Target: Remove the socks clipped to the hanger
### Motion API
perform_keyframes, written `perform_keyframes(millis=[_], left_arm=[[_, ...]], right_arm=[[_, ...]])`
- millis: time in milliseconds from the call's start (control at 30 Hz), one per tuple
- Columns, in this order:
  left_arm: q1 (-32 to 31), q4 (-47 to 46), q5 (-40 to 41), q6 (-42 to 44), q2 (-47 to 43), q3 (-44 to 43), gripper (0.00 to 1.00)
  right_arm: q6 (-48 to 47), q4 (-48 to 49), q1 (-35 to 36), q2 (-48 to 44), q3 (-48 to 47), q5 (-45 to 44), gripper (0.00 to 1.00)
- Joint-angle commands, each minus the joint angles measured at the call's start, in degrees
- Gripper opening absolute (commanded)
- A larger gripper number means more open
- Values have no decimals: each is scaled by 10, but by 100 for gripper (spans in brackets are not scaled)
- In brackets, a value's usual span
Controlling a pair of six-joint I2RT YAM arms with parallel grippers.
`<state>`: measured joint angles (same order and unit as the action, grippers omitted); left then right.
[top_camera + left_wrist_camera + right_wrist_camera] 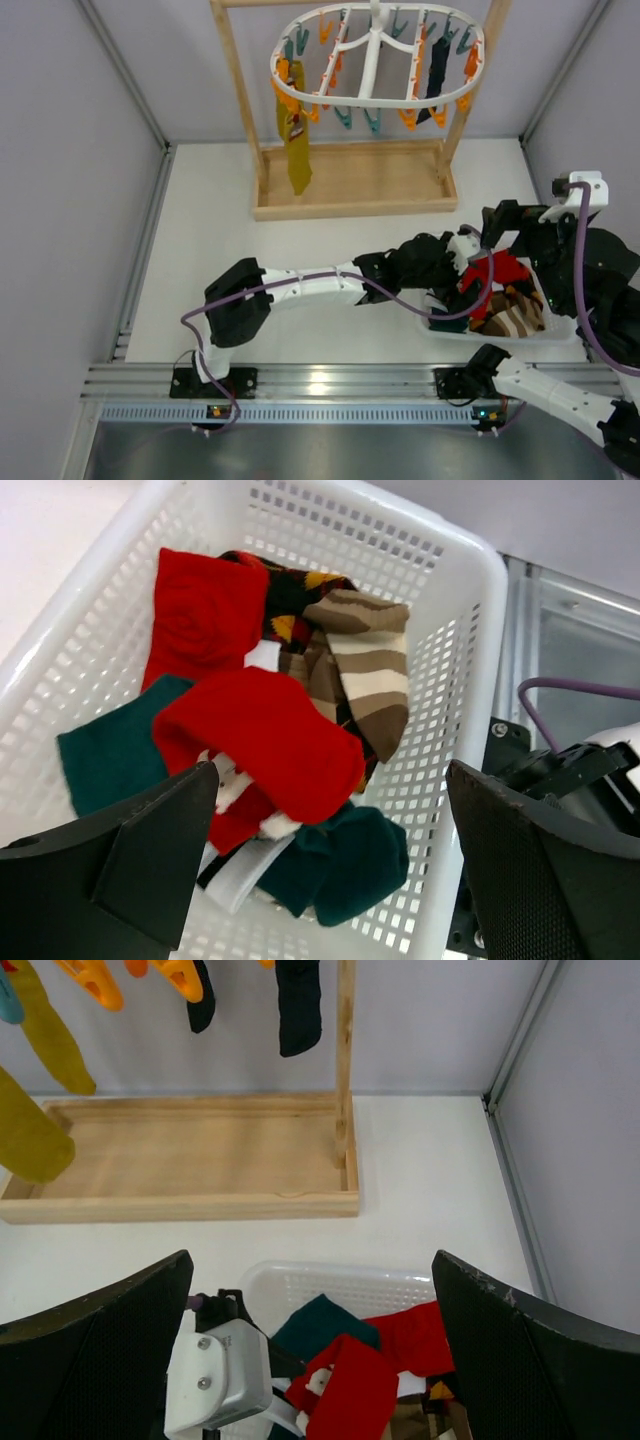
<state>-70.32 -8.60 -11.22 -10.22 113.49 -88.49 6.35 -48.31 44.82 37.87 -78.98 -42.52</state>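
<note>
The white oval hanger (375, 60) hangs in the wooden frame at the back. A mustard yellow sock (296, 140) and a dark navy sock (436, 70) are clipped to its pegs. My left gripper (335, 855) is open just above a white basket (470, 570), with nothing between its fingers. Under it a red sock (265, 740) lies on top of other red, teal and brown striped socks. My right gripper (315, 1350) is open and empty, hovering high above the basket (330, 1278) and looking down at the left gripper's white body (215, 1375).
The light wooden stand (355, 195) has a tray base and two uprights at the back of the table. The basket (500, 338) sits at the front right, by the right arm. Grey walls close in both sides. An aluminium rail runs along the near edge.
</note>
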Motion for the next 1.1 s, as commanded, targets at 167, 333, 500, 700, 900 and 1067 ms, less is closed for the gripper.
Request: perform_keyframes(millis=[167, 333, 500, 700, 900, 1067], left_arm=[[-2, 25, 272, 35, -181, 116, 99], [16, 25, 490, 2, -282, 240, 99], [145, -8, 424, -28, -362, 340, 99], [303, -262, 309, 61, -446, 517, 99], [458, -339, 82, 20, -405, 525, 99], [527, -339, -26, 6, -327, 446, 99]], right_arm=[[24, 13, 1, 36, 27, 1, 99], [24, 52, 1, 37, 48, 23, 99], [27, 82, 1, 39, 76, 67, 100], [37, 76, 1, 36, 82, 93, 99], [27, 64, 1, 24, 81, 129, 99], [16, 64, 1, 6, 95, 140, 100]])
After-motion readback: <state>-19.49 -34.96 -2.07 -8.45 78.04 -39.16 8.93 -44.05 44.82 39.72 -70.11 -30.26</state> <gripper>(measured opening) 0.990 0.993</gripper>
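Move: The mustard sock hangs from the hanger's left side, some 32 cm ahead of the left hand, 36 cm to its left and 10 cm higher. From that same hand the basket's middle is 9 cm to the right, level ahead and about 17 cm below, and the wooden tray's is some 30 cm ahead, 24 cm left and 19 cm below. From the right hand the mustard sock is roughly 29 cm ahead, 38 cm left and 12 cm lower. Leaving the basket with its fingers already wide open and empty, the left hand sweeps some 42 cm left and 25 cm forward at nearly the same height, going mostly left first and more forward at the end, while its wrist swings about 60 degrees counter-clockwise so that the fingers turn from pointing right to pointing mainly forward at the lower part of the mustard sock, still short of touching it. The right hand, also open and empty, eases about 6 cm left and 5 cm down and turns some 10 degrees counter-clockwise, coming a little nearer that sock. ##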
